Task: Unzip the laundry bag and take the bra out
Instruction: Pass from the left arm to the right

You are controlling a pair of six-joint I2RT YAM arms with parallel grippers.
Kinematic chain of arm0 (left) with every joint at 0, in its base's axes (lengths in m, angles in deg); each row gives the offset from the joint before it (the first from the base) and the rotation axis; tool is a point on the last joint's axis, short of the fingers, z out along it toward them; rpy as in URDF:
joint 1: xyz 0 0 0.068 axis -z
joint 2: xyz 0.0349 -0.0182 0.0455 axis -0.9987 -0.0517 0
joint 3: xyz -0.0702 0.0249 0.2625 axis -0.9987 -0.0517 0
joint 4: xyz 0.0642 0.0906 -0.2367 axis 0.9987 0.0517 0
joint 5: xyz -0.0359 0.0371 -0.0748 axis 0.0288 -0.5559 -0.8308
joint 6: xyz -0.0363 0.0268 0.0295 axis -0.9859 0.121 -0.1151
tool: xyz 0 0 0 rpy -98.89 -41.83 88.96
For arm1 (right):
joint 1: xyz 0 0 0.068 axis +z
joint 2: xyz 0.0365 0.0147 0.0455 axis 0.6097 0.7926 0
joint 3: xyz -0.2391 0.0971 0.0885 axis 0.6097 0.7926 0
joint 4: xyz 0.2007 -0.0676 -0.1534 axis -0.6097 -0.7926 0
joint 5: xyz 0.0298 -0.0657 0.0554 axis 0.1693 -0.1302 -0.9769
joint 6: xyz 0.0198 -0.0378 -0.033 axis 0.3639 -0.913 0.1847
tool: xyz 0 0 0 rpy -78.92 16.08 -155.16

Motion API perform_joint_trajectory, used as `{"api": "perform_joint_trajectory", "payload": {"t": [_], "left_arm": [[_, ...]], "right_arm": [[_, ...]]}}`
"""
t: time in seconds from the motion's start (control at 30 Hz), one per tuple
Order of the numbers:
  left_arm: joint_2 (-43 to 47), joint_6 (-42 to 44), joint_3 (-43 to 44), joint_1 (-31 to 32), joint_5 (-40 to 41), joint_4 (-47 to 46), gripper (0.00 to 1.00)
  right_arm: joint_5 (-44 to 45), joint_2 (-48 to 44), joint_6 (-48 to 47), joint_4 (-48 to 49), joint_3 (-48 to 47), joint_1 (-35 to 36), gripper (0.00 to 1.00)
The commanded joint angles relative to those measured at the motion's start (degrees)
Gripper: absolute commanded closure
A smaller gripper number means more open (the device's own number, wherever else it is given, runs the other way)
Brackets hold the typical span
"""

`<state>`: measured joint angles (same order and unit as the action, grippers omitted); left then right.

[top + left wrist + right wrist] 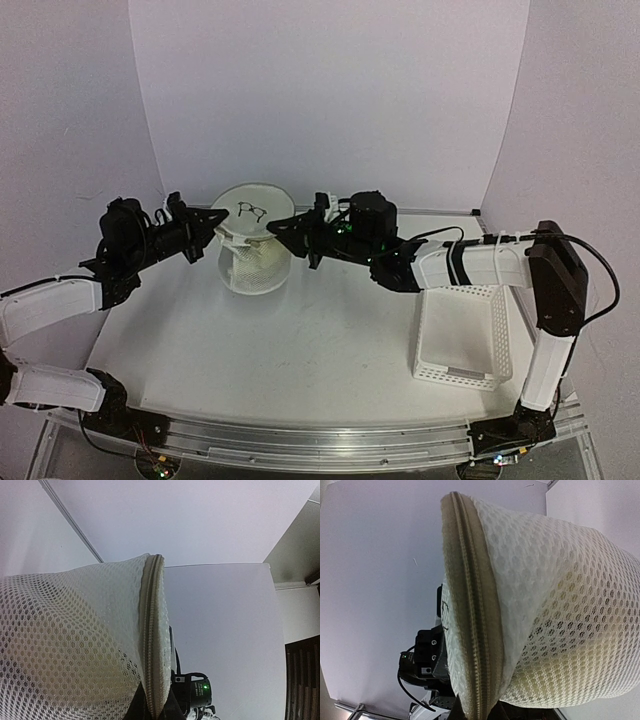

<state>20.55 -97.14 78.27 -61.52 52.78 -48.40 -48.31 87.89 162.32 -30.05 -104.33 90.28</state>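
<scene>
The laundry bag (252, 262), a white mesh pouch, hangs between my grippers above the table. Its round face (250, 210) with a small black bra outline is tilted up. My left gripper (222, 222) is shut on the bag's left rim. My right gripper (277, 229) is shut on the right rim. In the left wrist view the zipper band (152, 645) runs down between my dark fingertips (170, 711). In the right wrist view the zipper band (476, 630) also ends between my fingers (525, 716), and it looks zipped. The bra is hidden; only a pale bulk shows through the mesh (570, 645).
A white perforated plastic basket (498, 330) sits on the table under my right forearm. The table's back edge and walls stand close behind the bag. The right arm's wrist camera (197, 692) shows just past the bag in the left wrist view.
</scene>
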Motion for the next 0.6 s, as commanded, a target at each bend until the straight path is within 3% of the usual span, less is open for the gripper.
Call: {"api": "perform_joint_trajectory", "payload": {"t": [0.0, 0.13, 0.37, 0.47, 0.57], "left_arm": [[2.23, -0.36, -0.73, 0.41, -0.56, -5.28, 1.0], [2.58, 0.32, -1.98, 0.5, -0.71, -5.36, 1.0], [3.06, 0.77, -4.59, 0.5, -2.13, -5.35, 0.52], [2.74, 0.69, -6.01, 0.5, -3.76, -5.22, 0.38], [2.07, 0.56, -7.64, 0.57, -5.36, -5.27, 0.32]], "right_arm": [[0.56, -2.34, -2.08, 2.72, -0.86, 0.27, 1.0], [1.05, -3.77, -3.43, 2.79, 0.86, 0.26, 1.0], [1.91, -6.23, -5.7, 4.01, 4.47, 0.24, 1.0], [1.79, -6.74, -6.2, 4.76, 5.24, 0.28, 1.0], [0.98, -6.71, -6.4, 5.52, 5.29, 0.29, 1.0]]}}
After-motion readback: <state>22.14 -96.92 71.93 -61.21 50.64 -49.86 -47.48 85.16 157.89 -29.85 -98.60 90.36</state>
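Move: Both hands already pinch the front rim of the laundry bag. From the left hand, the middle of the bag lies about 4 cm ahead, 5 cm to the right and 7 cm below; from the right hand, about 4 cm ahead, 3 cm to the left and 5 cm below. The bra sits low inside the bag, roughly 3 cm ahead, 6 cm to the right and 10 cm below the left hand. Down first, some 1 cm, goes the left hand with its grip still shut; then its fingers spread well open, letting go of the bag's rim as it sinks about 2.5 cm more and draws back a little. The right hand keeps its pinch on the zip rim, pausing before it eases down about 2 cm and slightly to its right, away from the left gripper. ##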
